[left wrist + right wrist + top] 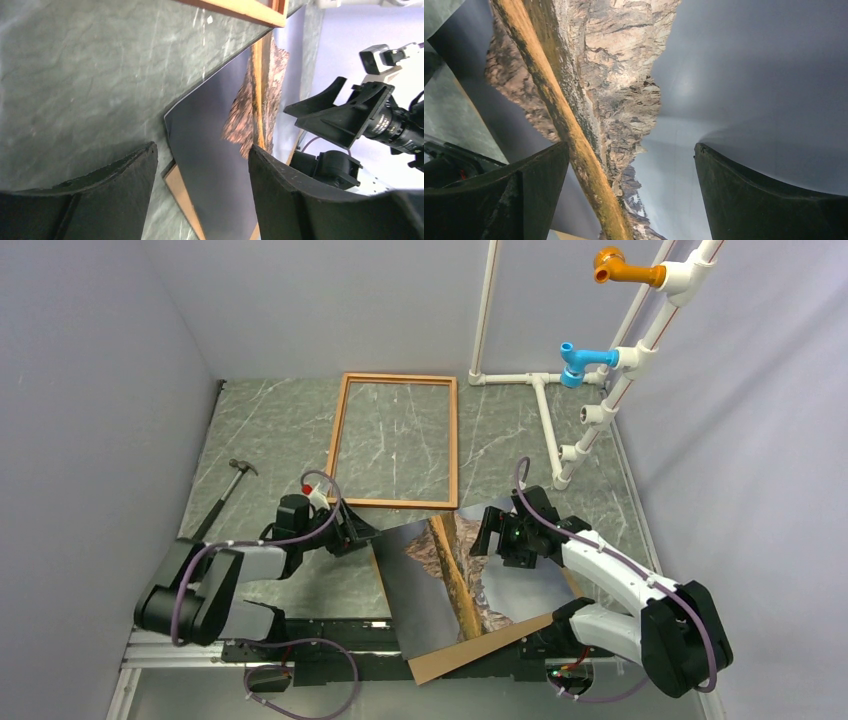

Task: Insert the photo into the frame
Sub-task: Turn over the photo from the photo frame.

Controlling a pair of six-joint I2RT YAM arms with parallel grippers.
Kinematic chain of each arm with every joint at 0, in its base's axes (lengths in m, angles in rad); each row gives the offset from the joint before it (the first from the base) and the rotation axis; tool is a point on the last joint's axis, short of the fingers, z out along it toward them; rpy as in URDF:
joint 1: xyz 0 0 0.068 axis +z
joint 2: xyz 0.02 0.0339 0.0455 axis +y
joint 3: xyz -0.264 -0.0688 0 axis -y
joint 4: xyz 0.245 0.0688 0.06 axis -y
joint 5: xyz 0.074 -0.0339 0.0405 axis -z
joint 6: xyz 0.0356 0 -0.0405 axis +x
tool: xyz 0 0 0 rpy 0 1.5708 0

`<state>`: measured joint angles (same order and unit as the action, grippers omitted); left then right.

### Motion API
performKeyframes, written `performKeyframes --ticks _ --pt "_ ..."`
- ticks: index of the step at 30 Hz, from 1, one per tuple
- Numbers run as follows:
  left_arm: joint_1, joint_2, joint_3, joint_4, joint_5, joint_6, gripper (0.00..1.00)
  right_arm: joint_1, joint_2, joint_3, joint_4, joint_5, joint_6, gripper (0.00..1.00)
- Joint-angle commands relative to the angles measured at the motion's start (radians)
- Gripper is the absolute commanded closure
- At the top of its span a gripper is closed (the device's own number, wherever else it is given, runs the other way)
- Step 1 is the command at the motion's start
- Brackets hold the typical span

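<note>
The frame, thin reddish-brown moulding, lies flat on the grey marbled table at the back middle; its corner shows in the left wrist view. The photo, mountain and lake side up, lies in front of the frame on a brown backing board. My left gripper is open at the photo's left corner; in the left wrist view that corner lies between its wide-apart fingers. My right gripper is open just above the photo's far right part, with the print filling its view.
A hammer lies at the table's left side. A white pipe rack with an orange and a blue fitting stands at the back right. The backing board sticks out under the photo's near edge.
</note>
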<state>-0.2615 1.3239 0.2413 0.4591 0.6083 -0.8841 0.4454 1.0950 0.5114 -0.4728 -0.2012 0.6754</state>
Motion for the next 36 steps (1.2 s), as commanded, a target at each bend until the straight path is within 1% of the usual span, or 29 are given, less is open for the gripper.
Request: performKeyframes --ticks 1,5,10,12,14,16,17,21,24,26,28,33,36 --pt "0.004 0.125 -0.027 0.341 0.074 -0.063 0.31 0.008 0.020 -0.063 0.029 -0.007 0.058 0.03" --pt "0.003 0.266 -0.042 0.527 0.102 -0.114 0.35 0.007 0.039 -0.077 0.038 0.002 0.066 0.03" --pt "-0.003 0.401 -0.054 0.754 0.139 -0.194 0.44 0.006 0.037 -0.073 0.038 0.010 0.065 0.03" --pt "-0.017 0.428 -0.043 0.799 0.142 -0.212 0.47 0.007 0.035 -0.067 0.036 0.014 0.061 0.03" --pt "-0.041 0.435 -0.021 0.781 0.137 -0.208 0.52 0.008 0.035 -0.062 0.032 0.016 0.058 0.03" --pt "-0.066 0.427 0.001 0.732 0.127 -0.189 0.60 0.007 0.036 -0.056 0.028 0.019 0.055 0.03" --pt "-0.075 0.419 0.011 0.704 0.123 -0.181 0.65 0.007 0.036 -0.055 0.025 0.019 0.053 0.03" --pt "-0.082 0.341 0.023 0.601 0.107 -0.145 0.84 0.007 0.023 -0.050 0.021 0.020 0.052 0.03" --pt "-0.084 0.253 0.037 0.471 0.092 -0.097 0.93 0.008 0.007 -0.035 0.010 0.010 0.045 0.02" --pt "-0.086 0.168 0.052 0.370 0.077 -0.055 0.96 0.008 -0.012 -0.015 -0.002 -0.001 0.031 0.02" --pt "-0.094 0.063 0.083 0.210 0.053 -0.007 1.00 0.008 -0.042 0.014 -0.024 -0.004 0.021 0.01" --pt "-0.108 -0.253 0.159 -0.095 -0.048 0.078 1.00 0.008 -0.131 0.094 -0.083 0.011 -0.002 0.00" --pt "-0.108 -0.462 0.217 -0.307 -0.174 0.115 1.00 0.007 -0.169 0.130 -0.098 0.008 -0.010 0.00"
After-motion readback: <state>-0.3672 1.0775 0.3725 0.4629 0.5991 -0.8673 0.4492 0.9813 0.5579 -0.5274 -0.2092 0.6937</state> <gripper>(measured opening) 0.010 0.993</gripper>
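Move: The photo lies flat with its middle about 19 cm to the left hand's right, 10 cm back and 2 cm below; its left corner, where the fingers will shut, is only some 4 cm right and 2 cm lower. The brown board under it is centred about 3 cm nearer the base, and the wooden frame about 24 cm ahead and 4 cm right. From the right hand, the photo's middle is some 5 cm left, 5 cm back and 2 cm below. The photo's left corner is taken by the left hand: skimming just over the table, it slides about 4 cm right and a touch forward, shuts its open fingers on the sheet, pinches it, then rises some 12 cm, tipping its fingers up about 20 degrees. The wide-open right hand, fingertips resting on the photo, slips about 1 cm forward and left, stays there, then lifts about 3.5 cm. ##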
